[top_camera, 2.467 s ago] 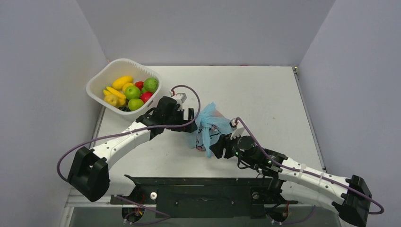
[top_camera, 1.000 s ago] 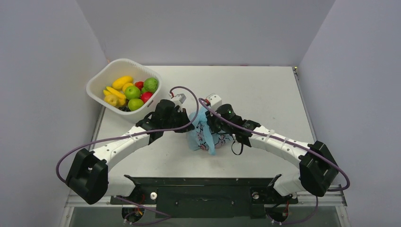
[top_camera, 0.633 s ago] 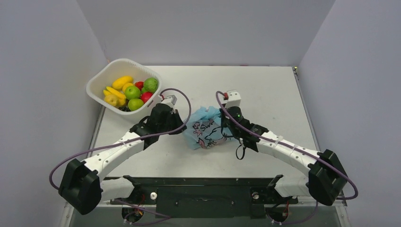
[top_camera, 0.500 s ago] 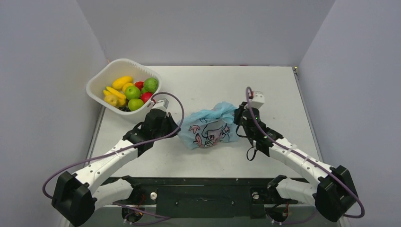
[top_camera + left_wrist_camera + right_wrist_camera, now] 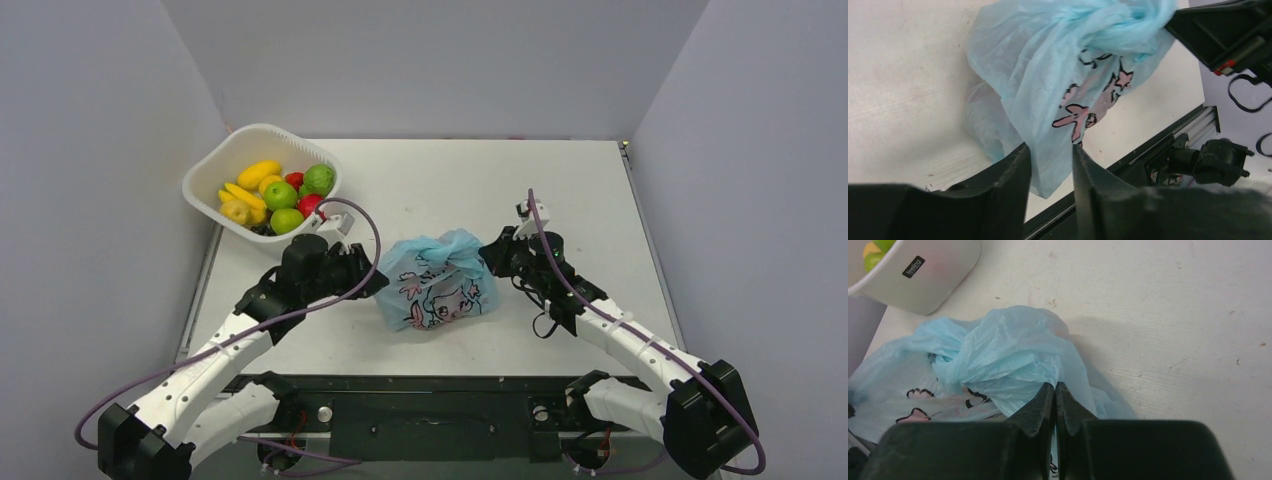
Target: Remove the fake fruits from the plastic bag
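The plastic bag (image 5: 440, 290) lies crumpled mid-table, light blue with a dark and pink cartoon print. The fake fruits are in the white basket. My left gripper (image 5: 373, 283) is at the bag's left edge. In the left wrist view its jaws stand apart (image 5: 1051, 150), and a loose flap of the bag (image 5: 1048, 65) hangs between them unpinched. My right gripper (image 5: 488, 256) is at the bag's upper right corner. The right wrist view shows it (image 5: 1054, 386) shut on a twisted fold of the bag (image 5: 1008, 355), with film caught between the fingers.
A white basket (image 5: 215, 165) stands at the back left with a banana, green apples and red fruits in it; its side shows in the right wrist view (image 5: 923, 280). The black rail (image 5: 420, 395) runs along the near table edge.
The two grippers have drawn apart, spreading the bag wider. The left arm has pulled back to the left and its jaws have closed and begun to part again. The right gripper stays shut on the bag.
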Controlling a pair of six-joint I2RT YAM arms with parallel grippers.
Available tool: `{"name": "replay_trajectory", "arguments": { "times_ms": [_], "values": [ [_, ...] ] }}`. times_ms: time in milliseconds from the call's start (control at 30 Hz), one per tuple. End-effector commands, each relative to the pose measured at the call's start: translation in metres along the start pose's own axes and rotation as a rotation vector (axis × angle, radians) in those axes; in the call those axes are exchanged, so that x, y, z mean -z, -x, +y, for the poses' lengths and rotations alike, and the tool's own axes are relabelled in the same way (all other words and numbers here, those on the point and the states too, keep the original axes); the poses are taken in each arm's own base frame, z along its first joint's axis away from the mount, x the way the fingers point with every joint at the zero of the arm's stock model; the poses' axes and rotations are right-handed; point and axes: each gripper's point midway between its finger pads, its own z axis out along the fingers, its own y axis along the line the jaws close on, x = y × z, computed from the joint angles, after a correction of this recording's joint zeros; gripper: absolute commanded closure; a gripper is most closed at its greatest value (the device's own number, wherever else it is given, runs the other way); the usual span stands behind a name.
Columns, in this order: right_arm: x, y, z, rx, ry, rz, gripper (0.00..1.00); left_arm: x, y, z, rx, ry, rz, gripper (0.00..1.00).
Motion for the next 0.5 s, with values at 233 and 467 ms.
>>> {"name": "replay_trajectory", "arguments": {
  "times_ms": [233, 467],
  "values": [
    [0.017, 0.016, 0.026, 0.063, 0.111, 0.013, 1.0, 0.01, 0.089, -0.081, -0.268, -0.141, -0.022, 0.27],
    [0.029, 0.019, 0.025, 0.086, 0.097, 0.013, 1.0, -0.044, 0.102, -0.08, -0.366, -0.118, 0.088, 0.23]
  ]
}}
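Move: The plastic bag's middle lies about 10 cm to the left hand's right, level with it front to back and some 6 cm below. The bag's twisted top is roughly 13 cm right and 4 cm ahead; the fruit basket stands some 25 cm left and 19 cm ahead. From the right hand, the bag's middle is about 10 cm left, 4 cm back and 6 cm below. Left hand opens free of the bag, rises about 11 cm and reaches forward; right keeps pinching, easing back. ##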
